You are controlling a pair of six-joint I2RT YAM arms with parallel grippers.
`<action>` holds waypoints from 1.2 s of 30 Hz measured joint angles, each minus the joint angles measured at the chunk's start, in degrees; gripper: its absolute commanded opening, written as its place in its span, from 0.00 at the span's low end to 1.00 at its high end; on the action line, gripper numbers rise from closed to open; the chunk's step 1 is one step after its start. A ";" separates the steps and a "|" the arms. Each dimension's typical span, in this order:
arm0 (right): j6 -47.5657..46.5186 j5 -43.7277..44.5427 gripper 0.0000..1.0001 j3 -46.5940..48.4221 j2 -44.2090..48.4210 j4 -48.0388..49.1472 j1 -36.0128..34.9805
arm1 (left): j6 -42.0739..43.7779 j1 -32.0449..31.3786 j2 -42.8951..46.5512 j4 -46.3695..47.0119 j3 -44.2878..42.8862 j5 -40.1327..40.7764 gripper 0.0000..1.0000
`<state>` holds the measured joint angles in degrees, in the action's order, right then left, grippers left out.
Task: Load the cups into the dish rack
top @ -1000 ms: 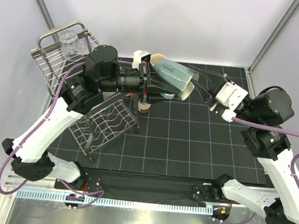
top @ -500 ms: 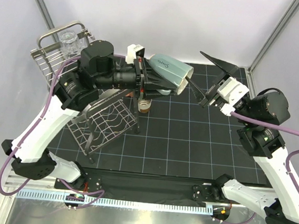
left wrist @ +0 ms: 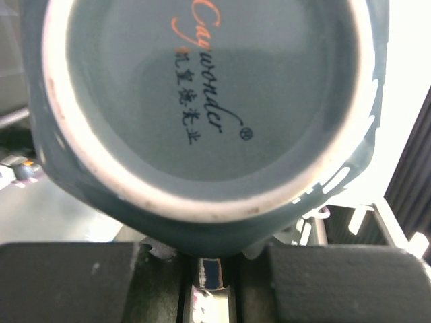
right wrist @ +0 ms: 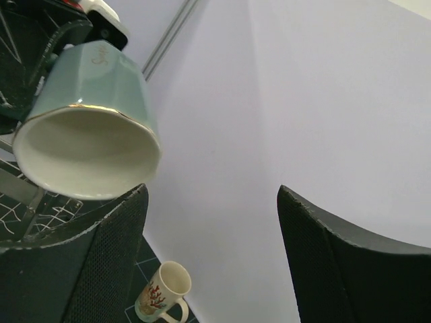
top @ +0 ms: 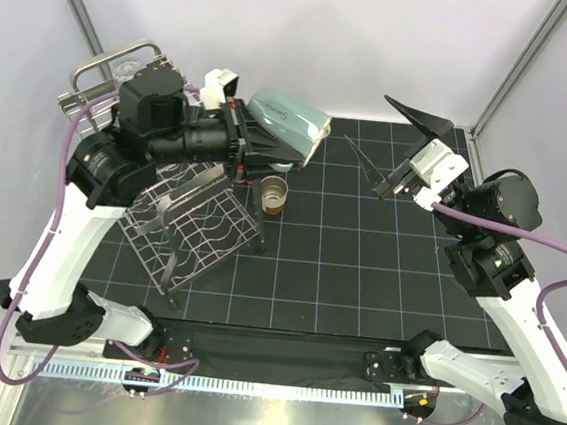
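Observation:
My left gripper (top: 238, 140) is shut on the handle of the grey-teal mug (top: 288, 126), holding it on its side in the air beside the dish rack (top: 202, 227). The mug's printed base (left wrist: 209, 101) fills the left wrist view, above the left gripper (left wrist: 209, 272). Its cream inside (right wrist: 84, 151) faces my right gripper (right wrist: 212, 259), which is open and apart from it. From above, the right gripper (top: 391, 142) hangs to the mug's right. A small brown-based cup (top: 273, 195) stands on the mat. A cream mug with red print (right wrist: 161, 293) stands farther back. A clear glass (top: 127, 60) sits in the rack, partly hidden.
The rack's tall loop handle (top: 108, 55) rises at the back left, close to the left arm. White walls and corner posts (top: 513, 69) close the cell. The black grid mat (top: 358, 270) ends near the arm bases.
The right gripper let go of the grey-teal mug's rim, opened wide and drew back to the right. The left arm carried the mug left and back, toward the rack.

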<state>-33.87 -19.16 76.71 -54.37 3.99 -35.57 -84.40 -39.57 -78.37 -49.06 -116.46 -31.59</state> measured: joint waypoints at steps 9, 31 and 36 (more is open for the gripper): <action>2.80 7.87 0.80 -1.14 4.13 -3.32 0.00 | 14.10 5.57 1.09 -14.16 -7.56 3.41 0.00; 9.57 22.14 0.80 -7.19 19.52 -20.98 0.00 | 48.52 8.85 -2.71 -33.31 -20.98 45.53 0.00; 10.32 23.30 0.80 -7.19 19.87 -23.50 0.00 | 49.75 12.31 -3.21 -33.35 -21.51 54.14 0.00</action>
<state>-23.55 4.14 69.52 -34.50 -19.51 -35.57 -34.65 -27.27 -81.58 -82.41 -137.97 22.55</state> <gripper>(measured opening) 0.795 0.163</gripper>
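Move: The green cup, already pinched in the left fingers, is bound for the free stretch of the dish rack's upper shelf, about 26 cm left of that hand, 21 cm ahead and 17 cm below. The glass already on that shelf stands about 31 cm left, 27 cm ahead and 17 cm down; the steel cup stands on the table 5 cm left, 20 cm ahead, some 47 cm down. From the right hand the free stretch lies roughly 39 cm left, 16 cm ahead, 20 cm lower. The green cup is carried some 22 cm left towards the rack's upper shelf, first straight across, then also about 10 cm forward and 5 cm down, while the left wrist swings counter-clockwise and rolls, so the fingers go from pointing right to pointing forward and slightly down, grip kept. The empty right hand backs off about 10 cm right and 7 cm down, fingers still open, tipping some 20 degrees down. ##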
